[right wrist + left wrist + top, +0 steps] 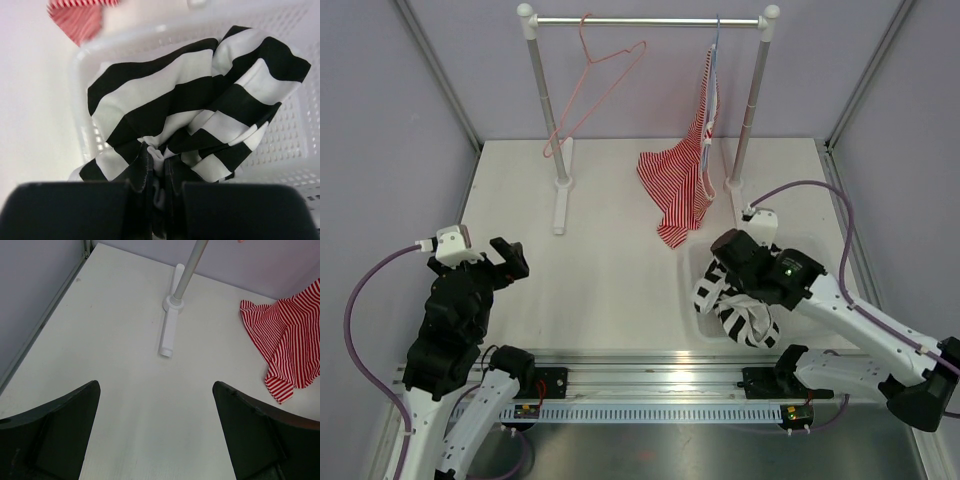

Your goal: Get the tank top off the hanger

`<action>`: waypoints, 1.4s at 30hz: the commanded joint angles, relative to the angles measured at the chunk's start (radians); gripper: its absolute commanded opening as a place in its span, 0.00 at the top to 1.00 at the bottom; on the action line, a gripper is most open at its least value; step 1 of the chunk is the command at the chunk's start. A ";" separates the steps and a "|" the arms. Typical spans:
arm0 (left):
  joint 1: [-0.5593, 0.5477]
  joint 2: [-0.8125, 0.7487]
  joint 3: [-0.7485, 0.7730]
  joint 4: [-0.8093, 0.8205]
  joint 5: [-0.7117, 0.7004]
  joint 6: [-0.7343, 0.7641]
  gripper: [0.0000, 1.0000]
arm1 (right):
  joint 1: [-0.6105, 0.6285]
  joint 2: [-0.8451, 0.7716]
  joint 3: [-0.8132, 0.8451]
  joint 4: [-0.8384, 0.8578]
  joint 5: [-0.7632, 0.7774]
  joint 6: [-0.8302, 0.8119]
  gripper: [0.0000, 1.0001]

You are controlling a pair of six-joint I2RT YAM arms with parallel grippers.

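Note:
The black-and-white striped tank top (190,95) hangs bunched from my right gripper (157,165), which is shut on a fold of it just above a white basket (295,130). In the top view the tank top (738,312) sits at the front right, under the right wrist. The pink wire hanger (610,68) hangs tilted and bare on the rack rail (650,20) at the back left. My left gripper (508,258) is open at the front left, nothing between its fingers (75,420), far from both.
A red-and-white finely striped top (682,180) hangs from the rail's right end, its hem on the table. The rack's left post and foot (170,330) stand ahead of the left gripper. Side walls close in the table.

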 commanded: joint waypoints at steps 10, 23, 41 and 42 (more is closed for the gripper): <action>0.005 -0.005 -0.001 0.035 -0.002 0.002 0.01 | -0.008 -0.136 0.231 -0.089 0.268 -0.170 1.00; 0.005 -0.004 -0.002 0.037 0.004 0.002 0.01 | -0.008 -0.245 -0.192 0.103 0.015 0.068 0.94; 0.103 0.050 0.076 -0.032 -0.062 0.027 0.01 | -0.103 -0.068 0.421 -0.040 0.116 -0.398 0.00; 0.103 0.058 0.096 -0.049 -0.068 0.037 0.01 | -0.103 -0.070 0.444 -0.051 0.134 -0.415 0.01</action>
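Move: The right hand already grips the gathered black-and-white tank top above the left part of the white basket. The basket's middle lies some 9 cm to its right, 2 cm ahead and 14 cm below. The red striped top hangs about 27 cm ahead and 12 cm to the left, roughly level with the hand; the rack's right foot is about 35 cm ahead, 6 cm right and 16 cm down. From the left hand, the basket is some 62 cm right, 3 cm ahead, 26 cm below. Still pinching the tank top, the right hand jerks it up about 12 cm, edging right over the basket as the fingers tip up, then brings it down some 14 cm, opens wide and lets go. Empty, it climbs roughly 16 cm and goes some 5 cm forward, fingers tilting up again. Late on, the left hand shifts a couple of centimetres left, still open. ##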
